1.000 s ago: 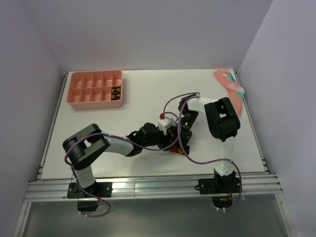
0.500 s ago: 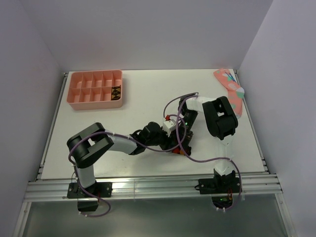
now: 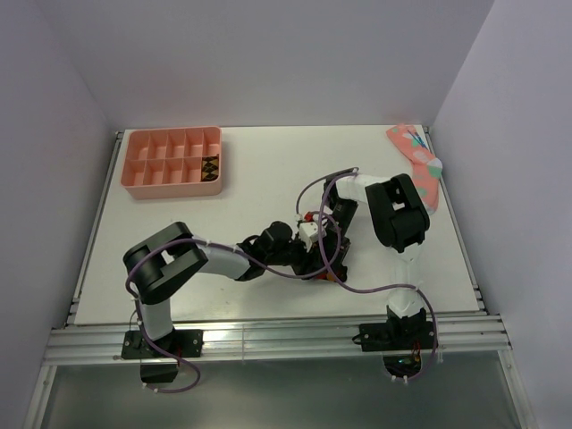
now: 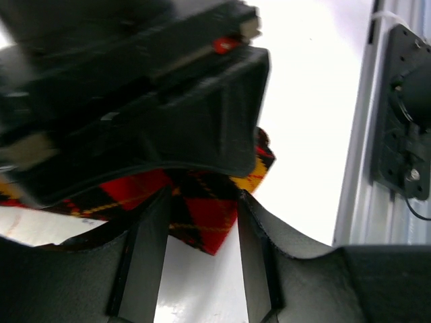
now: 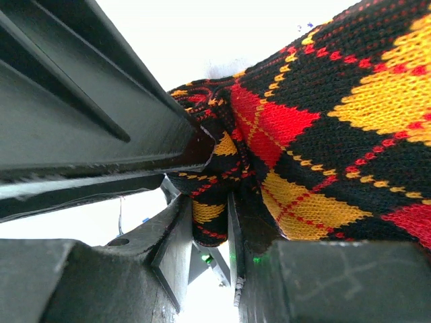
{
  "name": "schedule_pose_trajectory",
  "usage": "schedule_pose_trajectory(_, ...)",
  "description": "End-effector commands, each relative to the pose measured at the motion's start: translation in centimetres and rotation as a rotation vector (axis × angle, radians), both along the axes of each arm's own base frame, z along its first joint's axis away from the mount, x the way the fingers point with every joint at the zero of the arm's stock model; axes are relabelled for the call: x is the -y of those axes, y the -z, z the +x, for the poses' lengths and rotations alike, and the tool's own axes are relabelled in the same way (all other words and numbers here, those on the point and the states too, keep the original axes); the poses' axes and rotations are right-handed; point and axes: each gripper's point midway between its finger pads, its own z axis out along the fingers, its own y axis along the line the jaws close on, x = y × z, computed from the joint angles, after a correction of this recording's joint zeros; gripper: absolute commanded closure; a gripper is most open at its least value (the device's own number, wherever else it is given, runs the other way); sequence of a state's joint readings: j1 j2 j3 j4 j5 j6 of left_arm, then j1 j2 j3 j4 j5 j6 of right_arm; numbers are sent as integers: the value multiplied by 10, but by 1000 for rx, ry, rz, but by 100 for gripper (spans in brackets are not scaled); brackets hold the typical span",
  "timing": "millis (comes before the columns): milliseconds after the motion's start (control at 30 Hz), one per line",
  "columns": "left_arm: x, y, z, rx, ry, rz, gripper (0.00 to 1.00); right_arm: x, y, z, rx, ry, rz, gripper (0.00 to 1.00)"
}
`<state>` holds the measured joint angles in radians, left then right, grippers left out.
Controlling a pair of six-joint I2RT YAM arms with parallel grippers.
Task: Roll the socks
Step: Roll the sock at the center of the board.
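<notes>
The socks (image 5: 323, 128) are dark argyle with red and orange-yellow diamonds, bunched near the table's middle front under both grippers (image 3: 327, 274). My right gripper (image 5: 210, 217) is shut on a narrow fold of them, with the rest of the knit spreading up and to the right. My left gripper (image 4: 202, 205) faces it from the left, open. A red and black corner of the socks (image 4: 205, 222) lies between its parted fingers (image 4: 145, 256). In the top view the left gripper (image 3: 308, 253) and right gripper (image 3: 327, 250) almost touch and hide most of the socks.
A pink compartment tray (image 3: 172, 188) stands at the back left, with a dark patterned bundle (image 3: 210, 166) in one cell. A pink sock (image 3: 418, 165) lies at the back right corner. The right arm's base (image 4: 404, 128) and the table's front rail are close by.
My left arm has slid right, bringing its gripper up against the right gripper, and its fingers have spread wider. The right gripper has kept still, holding its fold.
</notes>
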<state>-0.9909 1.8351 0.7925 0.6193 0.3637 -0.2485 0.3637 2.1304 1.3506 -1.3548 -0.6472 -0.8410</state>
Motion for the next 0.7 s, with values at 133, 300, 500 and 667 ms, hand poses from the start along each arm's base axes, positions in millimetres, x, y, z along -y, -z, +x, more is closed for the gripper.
schedule_pose_trajectory(133, 18, 0, -21, 4, 119, -7, 51, 2, 13, 21, 87, -18, -13, 76)
schedule_pose_trajectory(300, 23, 13, -22, -10, 117, 23, 51, 1, 13, 21, 84, -13, -13, 76)
schedule_pose_trajectory(500, 22, 33, -24, -59, 102, 79, 64, 0, 13, 20, 83, -1, -8, 76)
schedule_pose_trajectory(667, 18, 45, -31, -115, 97, 101, 92, -3, 16, 23, 101, 27, -13, 72)
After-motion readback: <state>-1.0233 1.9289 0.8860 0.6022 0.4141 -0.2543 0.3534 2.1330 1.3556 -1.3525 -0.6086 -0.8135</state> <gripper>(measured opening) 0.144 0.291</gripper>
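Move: The sock's bunched edge, already pinched in the right fingertips, lies about 3 cm right of the left hand's point, 1 cm back and 1 cm below. The main body of the sock spreads beyond, centred some 6 cm to the left hand's right, 2 cm back and 1 cm below. From the right hand the bunched edge is right at its fingertips, with the sock's body about 3 cm right and 2 cm back. The sock's bunched edge is taken up by the left hand beside the right fingers: half open, the left fingers slide some 2.5 cm right, about 1 cm back and 1 cm down under the right gripper, then close most of the way to pinch the fabric. The right hand keeps its pinch, barely shifting. ##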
